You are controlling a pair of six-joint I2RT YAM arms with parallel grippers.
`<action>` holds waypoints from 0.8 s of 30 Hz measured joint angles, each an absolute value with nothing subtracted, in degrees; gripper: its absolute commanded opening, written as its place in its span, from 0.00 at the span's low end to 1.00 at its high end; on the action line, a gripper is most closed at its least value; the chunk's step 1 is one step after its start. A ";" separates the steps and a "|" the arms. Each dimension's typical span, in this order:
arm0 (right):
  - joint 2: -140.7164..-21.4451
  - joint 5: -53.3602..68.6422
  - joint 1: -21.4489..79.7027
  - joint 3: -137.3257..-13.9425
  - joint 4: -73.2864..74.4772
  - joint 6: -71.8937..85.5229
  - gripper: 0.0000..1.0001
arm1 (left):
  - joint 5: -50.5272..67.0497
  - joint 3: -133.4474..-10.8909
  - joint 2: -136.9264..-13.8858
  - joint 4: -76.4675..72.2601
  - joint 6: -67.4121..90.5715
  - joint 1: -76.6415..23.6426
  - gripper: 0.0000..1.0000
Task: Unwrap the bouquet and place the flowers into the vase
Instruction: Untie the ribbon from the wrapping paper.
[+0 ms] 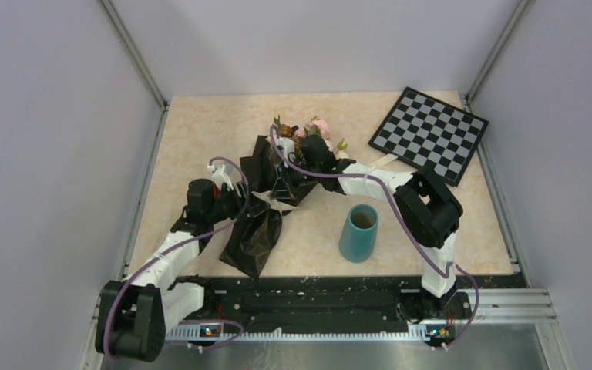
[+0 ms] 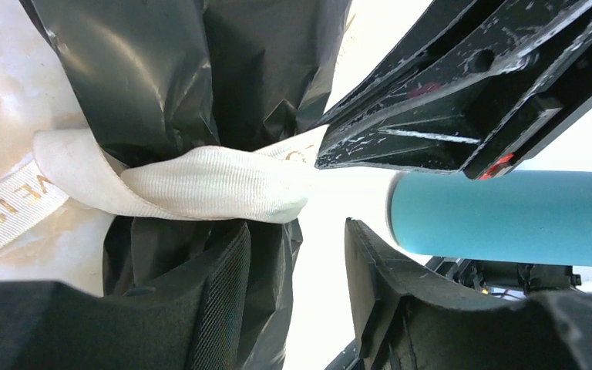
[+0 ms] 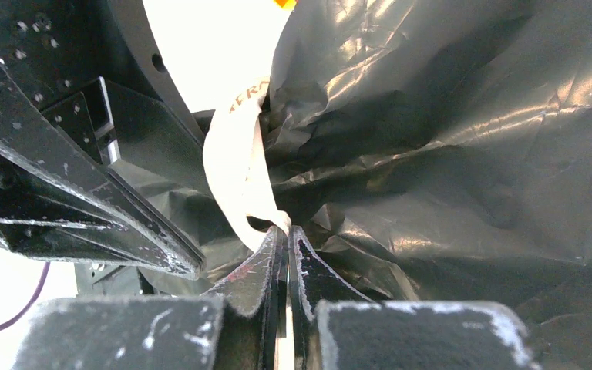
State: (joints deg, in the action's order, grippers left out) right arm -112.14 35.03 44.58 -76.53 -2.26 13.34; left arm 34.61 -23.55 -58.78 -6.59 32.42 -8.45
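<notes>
The bouquet (image 1: 258, 231) lies across the middle of the table in glossy black paper (image 3: 447, 139). The flowers (image 1: 314, 128) poke out at its far end. A cream ribbon (image 2: 208, 185) is wound round the paper's waist. My right gripper (image 3: 285, 231) is shut, pinching the ribbon (image 3: 235, 169) at its fingertips, and it sits on the bundle's right side (image 1: 291, 176). My left gripper (image 2: 297, 266) is open just short of the ribbon, with black paper against its left finger (image 2: 220, 293). It reaches the bundle from the left (image 1: 245, 191). The teal vase (image 1: 358, 233) stands upright to the right of the bouquet.
A black-and-white checkerboard (image 1: 429, 132) lies at the far right of the table. Grey walls with metal rails close in both sides. In the left wrist view the right gripper's black fingers (image 2: 447, 100) cross above the vase (image 2: 509, 220).
</notes>
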 measured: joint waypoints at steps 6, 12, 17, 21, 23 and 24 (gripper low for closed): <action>-112.14 34.94 44.58 -76.53 -2.37 13.67 0.00 | 34.17 -22.79 -61.80 -10.35 35.57 -9.96 0.39; -112.12 34.26 44.58 -76.53 -2.37 13.69 0.00 | 33.15 -22.81 -64.47 -13.47 38.17 -11.14 0.20; -111.07 32.95 44.58 -75.70 -2.52 13.67 0.00 | 30.89 -22.81 -64.45 -13.93 39.13 -11.27 0.10; -109.49 32.05 44.58 -74.13 -2.57 13.67 0.00 | 29.19 -22.81 -64.25 -13.91 39.57 -11.27 0.00; -108.79 31.38 44.58 -73.32 -2.52 13.72 0.00 | 28.80 -22.83 -64.25 -13.89 39.90 -11.27 0.00; -108.44 31.00 44.58 -72.95 -2.52 13.69 0.00 | 28.77 -22.83 -64.23 -13.82 40.05 -11.27 0.00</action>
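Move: The ribbon's loop around the waist of the wrapping paper is just off the left hand's half-open fingertips, about 2 cm ahead, 1 cm to the right and 1 cm below. The paper's loose lower end spreads some 10 cm back and 4 cm left of that hand; the flowers lie roughly 19 cm ahead and 12 cm right. From the right hand, already pinching a ribbon end, the loop is about 2 cm left, 1 cm back and 1 cm lower. Rightward and down first, about 1 cm each, then forward some 1.5 cm, easing slightly back to the left, the left hand brings its fingers to the near edge of the ribbon loop and closes them fully on it beside the right fingertips. The right hand holds still with its pinch kept, then late on draws the ribbon about 1 cm to the right. ##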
